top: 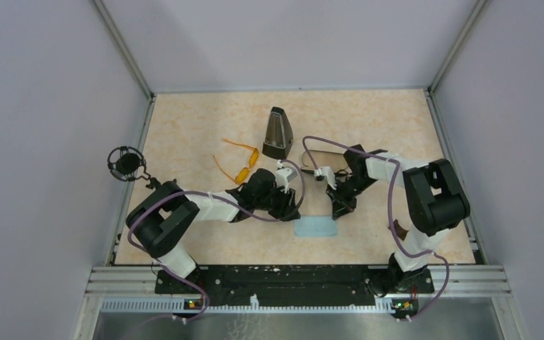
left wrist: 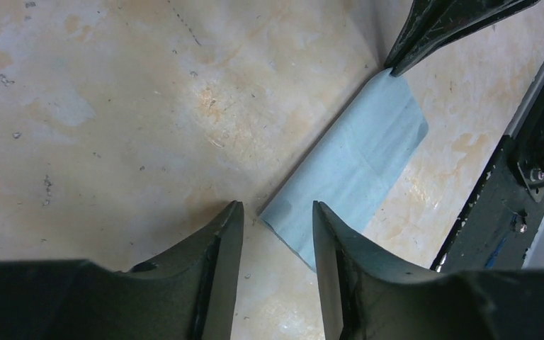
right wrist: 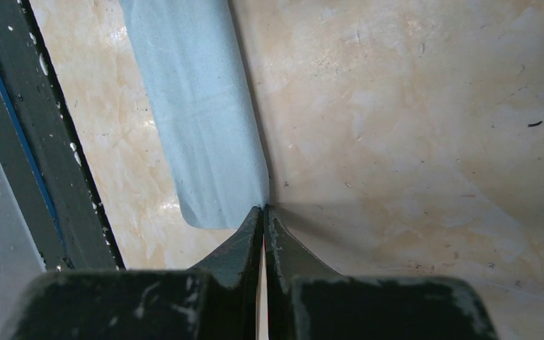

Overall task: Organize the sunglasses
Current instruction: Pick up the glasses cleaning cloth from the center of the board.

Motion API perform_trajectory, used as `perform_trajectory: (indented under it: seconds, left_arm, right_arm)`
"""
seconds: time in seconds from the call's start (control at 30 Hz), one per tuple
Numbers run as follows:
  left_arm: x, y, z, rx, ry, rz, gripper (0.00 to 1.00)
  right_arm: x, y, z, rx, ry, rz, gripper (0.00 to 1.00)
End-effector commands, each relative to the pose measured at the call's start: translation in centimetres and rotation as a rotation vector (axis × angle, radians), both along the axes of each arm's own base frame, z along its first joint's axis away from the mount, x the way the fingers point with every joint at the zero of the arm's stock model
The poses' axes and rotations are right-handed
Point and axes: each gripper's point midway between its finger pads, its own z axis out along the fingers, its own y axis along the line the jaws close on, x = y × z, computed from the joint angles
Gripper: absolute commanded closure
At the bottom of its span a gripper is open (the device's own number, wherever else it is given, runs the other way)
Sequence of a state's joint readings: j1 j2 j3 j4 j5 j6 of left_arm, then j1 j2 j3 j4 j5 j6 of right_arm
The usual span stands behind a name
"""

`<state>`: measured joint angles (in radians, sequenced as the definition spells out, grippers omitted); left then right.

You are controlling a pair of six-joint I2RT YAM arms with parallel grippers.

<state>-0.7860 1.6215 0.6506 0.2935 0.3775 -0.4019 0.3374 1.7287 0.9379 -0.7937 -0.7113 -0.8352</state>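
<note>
The sunglasses [top: 241, 167], with orange lenses and thin orange arms, lie unfolded on the table left of centre, behind my left arm. They show in neither wrist view. A light blue cloth [top: 316, 227] lies folded into a strip near the front. My left gripper [top: 294, 211] is open and low, with the cloth's [left wrist: 361, 156] near corner between its fingertips [left wrist: 276, 205]. My right gripper [top: 340, 210] is shut, its tips [right wrist: 263, 207] pinched on the corner edge of the cloth [right wrist: 198, 106]. Its fingers [left wrist: 453, 28] also show in the left wrist view.
A black metronome stands behind the sunglasses, with a brownish part [top: 326, 154] beside it under the right arm. A round black mount [top: 126, 163] stands at the left edge. The black front rail [left wrist: 482, 205] [right wrist: 49, 163] runs close to the cloth.
</note>
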Motion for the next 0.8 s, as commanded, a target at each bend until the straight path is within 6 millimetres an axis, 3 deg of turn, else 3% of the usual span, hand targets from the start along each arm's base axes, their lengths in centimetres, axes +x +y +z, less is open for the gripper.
perform_trajectory:
  seconds: [0.0, 0.6, 0.77]
  left_arm:
    - [0.35, -0.68, -0.06, -0.032, -0.027, -0.037, 0.54]
    - [-0.25, -0.54, -0.58, -0.040, -0.023, -0.074, 0.75]
    - [-0.05, -1.00, -0.57, -0.050, -0.022, -0.080, 0.86]
  right_arm:
    - [1.67, 0.08, 0.33, 0.017, -0.059, -0.002, 1.00]
    - [1.04, -0.11, -0.11, 0.010, -0.035, -0.002, 1.00]
    - [0.99, -0.04, -0.07, 0.015, -0.034, -0.005, 1.00]
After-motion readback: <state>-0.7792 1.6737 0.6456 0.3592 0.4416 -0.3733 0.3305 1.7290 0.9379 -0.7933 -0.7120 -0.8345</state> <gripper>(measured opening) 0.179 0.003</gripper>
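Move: The folded cleaning cloth's middle lies about 6 cm right of the left hand, 3 cm back and 1 cm lower; its far-left corner is between the open fingertips. From the left hand, the open case stands some 15 cm ahead and 8 cm right, the orange sunglasses about 15 cm ahead and 15 cm left. From the right hand, already on the far-right corner, the cloth's middle is about 5 cm left and 3 cm back. Sinking rightward about 1 cm, the left fingers close on the cloth's far-left corner; the right keep their pinch. ##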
